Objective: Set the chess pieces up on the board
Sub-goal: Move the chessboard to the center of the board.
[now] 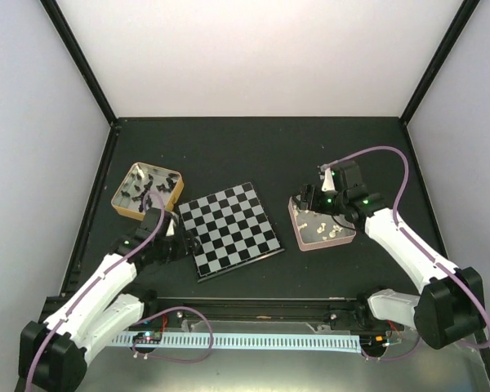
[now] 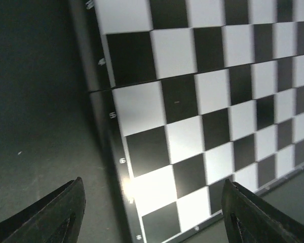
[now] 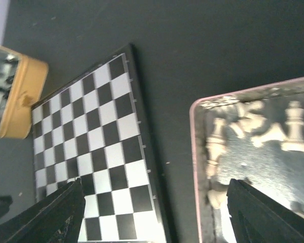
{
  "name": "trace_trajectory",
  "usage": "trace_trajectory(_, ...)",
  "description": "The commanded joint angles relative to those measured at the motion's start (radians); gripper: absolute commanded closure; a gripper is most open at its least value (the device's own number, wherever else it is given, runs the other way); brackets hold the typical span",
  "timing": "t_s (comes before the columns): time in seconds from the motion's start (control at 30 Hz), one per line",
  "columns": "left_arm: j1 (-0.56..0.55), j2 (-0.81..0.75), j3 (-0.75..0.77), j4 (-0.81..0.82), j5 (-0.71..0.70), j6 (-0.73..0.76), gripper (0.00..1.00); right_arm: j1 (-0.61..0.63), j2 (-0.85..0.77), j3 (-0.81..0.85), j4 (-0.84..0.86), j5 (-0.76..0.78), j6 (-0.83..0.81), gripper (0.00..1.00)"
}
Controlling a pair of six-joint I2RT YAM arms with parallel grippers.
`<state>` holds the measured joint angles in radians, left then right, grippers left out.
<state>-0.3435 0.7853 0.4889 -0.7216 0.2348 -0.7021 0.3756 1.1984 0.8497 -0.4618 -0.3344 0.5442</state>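
The board [image 1: 231, 229] lies flat in the middle of the table with no pieces on it. Cream-white chess pieces [image 1: 327, 227] lie loose in a pink tray [image 1: 294, 220] to its right. The black ones [image 1: 143, 188] sit in a gold-rimmed tin [image 1: 122, 208] at the back left. My left gripper [image 1: 180, 237] hangs open over the board's left edge. In the left wrist view the board [image 2: 202, 101] fills the gap between the fingers of the gripper [image 2: 153, 180], which holds nothing. My right gripper [image 1: 310, 198] is open above the tray's left rim [image 3: 193, 167], with white pieces [image 3: 294, 126] just right of it.
Dark table mat all round, walled by white panels at the back and sides. In the right wrist view the board [image 3: 96, 147] and the gold tin [image 3: 28, 86] lie to the left of the gripper [image 3: 155, 182]. A cable rail [image 1: 253, 339] runs along the near edge.
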Motion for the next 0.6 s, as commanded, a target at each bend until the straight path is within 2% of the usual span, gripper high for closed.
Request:
trace_trajectory(0.0, -0.017, 0.051, -0.03, 0.022, -0.089, -0.096, 0.27, 0.005, 0.013, 0.031, -0.074, 0.197, -0.014, 0.25)
trace_trajectory(0.07, -0.018, 0.09, -0.038, 0.052, -0.08, -0.093, 0.32, 0.004, 0.015, 0.028, -0.099, 0.252, -0.019, 0.29)
trace_trajectory(0.23, -0.02, 0.187, -0.041, 0.125, -0.035, -0.058, 0.46, 0.003, 0.019, -0.002, -0.151, 0.422, -0.025, 0.46)
trace_trajectory(0.33, -0.02, 0.242, -0.04, 0.174, -0.013, -0.042, 0.53, 0.003, 0.039, -0.019, -0.154, 0.454, -0.045, 0.51)
trace_trajectory(0.57, -0.021, 0.362, 0.0, 0.265, 0.029, 0.005, 0.56, 0.003, 0.141, -0.009, -0.155, 0.497, -0.074, 0.59)
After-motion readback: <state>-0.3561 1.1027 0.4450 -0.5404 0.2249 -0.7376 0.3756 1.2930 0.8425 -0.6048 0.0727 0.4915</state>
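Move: Almost under the left hand runs the chessboard's left edge; the board's middle lies about 9 cm to its right, 3 cm ahead and 8 cm below. The box of black pieces is some 14 cm to its left and 15 cm ahead. For the right hand, the box of white pieces is about 9 cm right, 5 cm back and 14 cm below, the chessboard's middle some 19 cm left and 10 cm back. Sinking about 6 cm almost straight down onto the chessboard's left edge, the left hand tips its fingers slightly steeper and narrows them by roughly a third of their range, one finger outside the edge, the other over the squares. The right hand swings some 7 cm right and 6 cm down, away from the board to over the white-piece box, fingers turning downward and partly closing. ##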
